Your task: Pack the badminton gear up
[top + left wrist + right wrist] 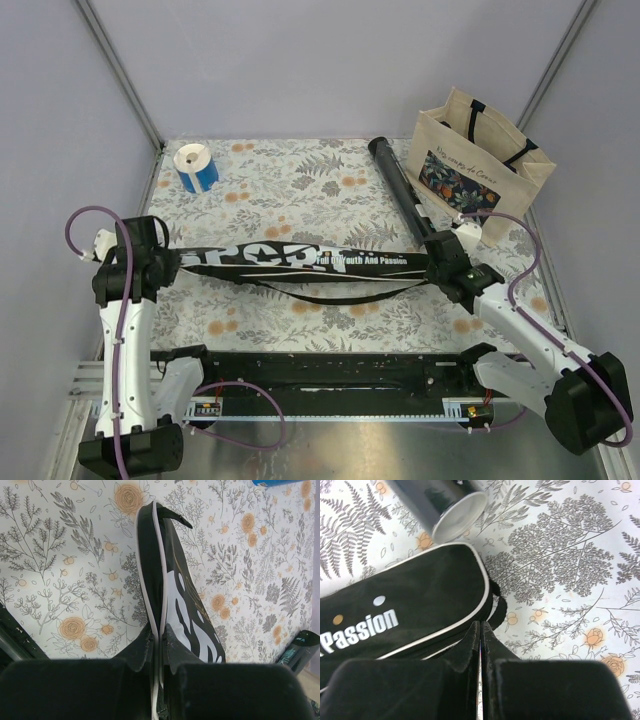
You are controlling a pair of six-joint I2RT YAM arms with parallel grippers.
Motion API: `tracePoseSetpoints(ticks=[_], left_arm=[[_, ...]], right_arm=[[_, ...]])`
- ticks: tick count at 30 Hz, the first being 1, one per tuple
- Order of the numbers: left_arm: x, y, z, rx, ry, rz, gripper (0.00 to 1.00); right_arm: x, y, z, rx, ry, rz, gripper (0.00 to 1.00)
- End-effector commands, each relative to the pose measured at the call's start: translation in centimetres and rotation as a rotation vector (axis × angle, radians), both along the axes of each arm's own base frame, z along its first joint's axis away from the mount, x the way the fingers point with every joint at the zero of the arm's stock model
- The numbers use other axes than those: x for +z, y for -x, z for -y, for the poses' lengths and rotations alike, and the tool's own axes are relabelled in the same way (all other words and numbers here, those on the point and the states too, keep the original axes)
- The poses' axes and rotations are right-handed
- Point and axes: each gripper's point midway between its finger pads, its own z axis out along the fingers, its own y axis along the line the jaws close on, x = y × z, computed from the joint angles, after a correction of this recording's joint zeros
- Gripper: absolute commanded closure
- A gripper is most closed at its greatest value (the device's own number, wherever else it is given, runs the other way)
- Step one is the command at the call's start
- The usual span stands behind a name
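The black racket case, lettered in white, lies across the middle of the floral table, wide head on the left. My left gripper is shut on the white-piped rim of that head. My right gripper is at the case's narrow end; its fingers are pressed together against the edge of the case. Whether anything thin is pinched there does not show. The long black tube lies diagonally behind that end, its capped end close to the case.
A beige tote bag stands at the back right, just behind the tube. A blue-and-white tape roll sits at the back left. The case's black strap trails on the table in front of it. A black rail runs along the near edge.
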Motion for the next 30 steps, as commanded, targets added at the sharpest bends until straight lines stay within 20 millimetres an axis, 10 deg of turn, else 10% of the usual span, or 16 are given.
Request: tracePoseSetpoints(ticks=[1, 10, 25, 30], left_arm=[[3.8, -0.9, -3.5, 0.102, -0.151, 0.1, 1.0], [5.3, -1.1, -4.5, 0.133, -0.137, 0.107, 1.0], [5.4, -3.5, -2.9, -0.057, -0.079, 0.197, 1.0], [6.3, -4.1, -2.2, -0.108, -0.077, 0.248, 1.0]], right_arm=[[0.7, -0.7, 2.5, -0.081, 0.04, 0.042, 1.0], [-0.1, -1.9, 5.3, -0.188, -0.034, 0.02, 1.0], [-1.1, -4.0, 2.5, -0.063, -0.224, 0.011, 1.0], [2.6, -3.3, -1.3, 0.186, -0.325, 0.025, 0.59]])
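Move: The right gripper is shut at the near edge of the racket bag's right end; the rounded end lies about 3 cm ahead and 1 cm to its right. The black tube's middle is roughly 23 cm ahead and 8 cm left, its mouth nearly at the bag's end; the tote bag stands about 26 cm ahead and 15 cm right. From the left gripper, which grips the bag's raised other end, that right end is some 65 cm right, 3 cm ahead and 12 cm lower. Draw the shut right gripper about 3 cm right along the bag's edge, then swing it forward some 3 cm around the bag's end, easing 2 cm down and a little back left while the wrist rolls about 15 degrees, left side up; open the fingers partway at the finish. Keep the left gripper clamped on its end, drifting about 2 cm left and up, then forward. ##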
